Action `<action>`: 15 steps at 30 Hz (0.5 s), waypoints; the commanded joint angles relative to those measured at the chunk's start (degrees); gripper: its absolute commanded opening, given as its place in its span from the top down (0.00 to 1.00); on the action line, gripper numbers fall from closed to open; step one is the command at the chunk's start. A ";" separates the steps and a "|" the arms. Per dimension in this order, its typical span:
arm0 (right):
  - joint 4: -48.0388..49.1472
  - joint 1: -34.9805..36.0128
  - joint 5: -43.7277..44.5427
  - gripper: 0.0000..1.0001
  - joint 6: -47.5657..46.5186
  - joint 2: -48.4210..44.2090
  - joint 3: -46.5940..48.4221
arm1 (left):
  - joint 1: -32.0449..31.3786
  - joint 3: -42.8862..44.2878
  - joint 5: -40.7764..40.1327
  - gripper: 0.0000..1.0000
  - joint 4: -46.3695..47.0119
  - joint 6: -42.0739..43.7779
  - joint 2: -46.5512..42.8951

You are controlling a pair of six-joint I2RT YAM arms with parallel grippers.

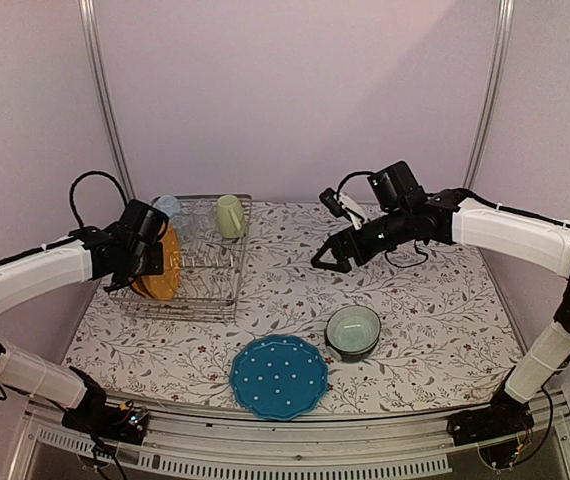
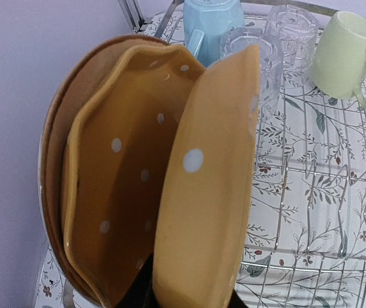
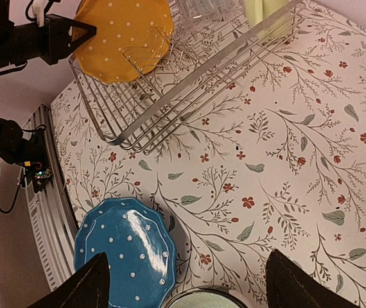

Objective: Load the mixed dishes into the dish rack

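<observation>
The dish rack (image 1: pixel 205 290) stands at the back left. My left gripper (image 1: pixel 151 262) is shut on the rim of a yellow dotted plate (image 2: pixel 202 192), held upright in the rack. Its dark fingers (image 2: pixel 137 290) show on either side of the plate's lower edge. Behind it stand another yellow dotted plate (image 2: pixel 119 186) and a tan plate (image 2: pixel 58 128). A light blue mug (image 2: pixel 212 22), clear glass (image 2: pixel 289 29) and pale yellow-green mug (image 2: pixel 343 54) sit at the rack's far end. My right gripper (image 1: pixel 330 258) hangs open above the table, behind a blue dotted plate (image 3: pixel 125 250) and a teal bowl (image 1: pixel 353 332).
The floral tablecloth (image 1: pixel 435 300) covers the table. The blue dotted plate (image 1: pixel 279 376) lies close to the front edge. A metal rail (image 1: pixel 295 440) runs along the front, and upright posts (image 1: pixel 105 90) stand at the back corners.
</observation>
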 commanded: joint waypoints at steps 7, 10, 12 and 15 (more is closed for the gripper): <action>-2.70 2.65 2.88 0.17 -1.31 1.55 1.09 | 0.23 0.26 -2.20 0.60 -0.32 1.16 0.67; -4.03 4.78 4.57 0.17 -2.15 2.69 2.08 | 0.20 1.08 -2.08 0.50 -1.78 0.85 -0.75; -4.91 6.52 5.06 0.17 -3.35 3.99 2.87 | 0.13 1.44 -0.71 0.46 -2.01 0.93 -2.41; -7.04 9.33 5.55 0.17 -5.66 6.12 4.77 | 0.12 1.75 2.60 0.41 -1.26 1.40 -5.76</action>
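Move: The left hand holds the front yellow plate upright in the rack by its near edge; the plate's middle lies about 9 cm ahead of and 5 cm below that hand. A second yellow plate stands some 5 cm to the left of it. The blue mug is about 22 cm ahead, 2 cm left and 8 cm below the left hand. From the right hand the blue plate lies roughly 21 cm back, 12 cm left and 20 cm down; the bowls are some 11 cm back, 5 cm right and 18 cm down. Staying almost in place, the left hand spreads its fingers from a narrow grip to about half open and lets go of the yellow plate's near edge, beginning a slight lift only at the end. Back, left and down, some 3 cm each way, the right hand sets off with its fingers still wide open towards the blue plate, turning a little counter-clockwise; it touches nothing. ##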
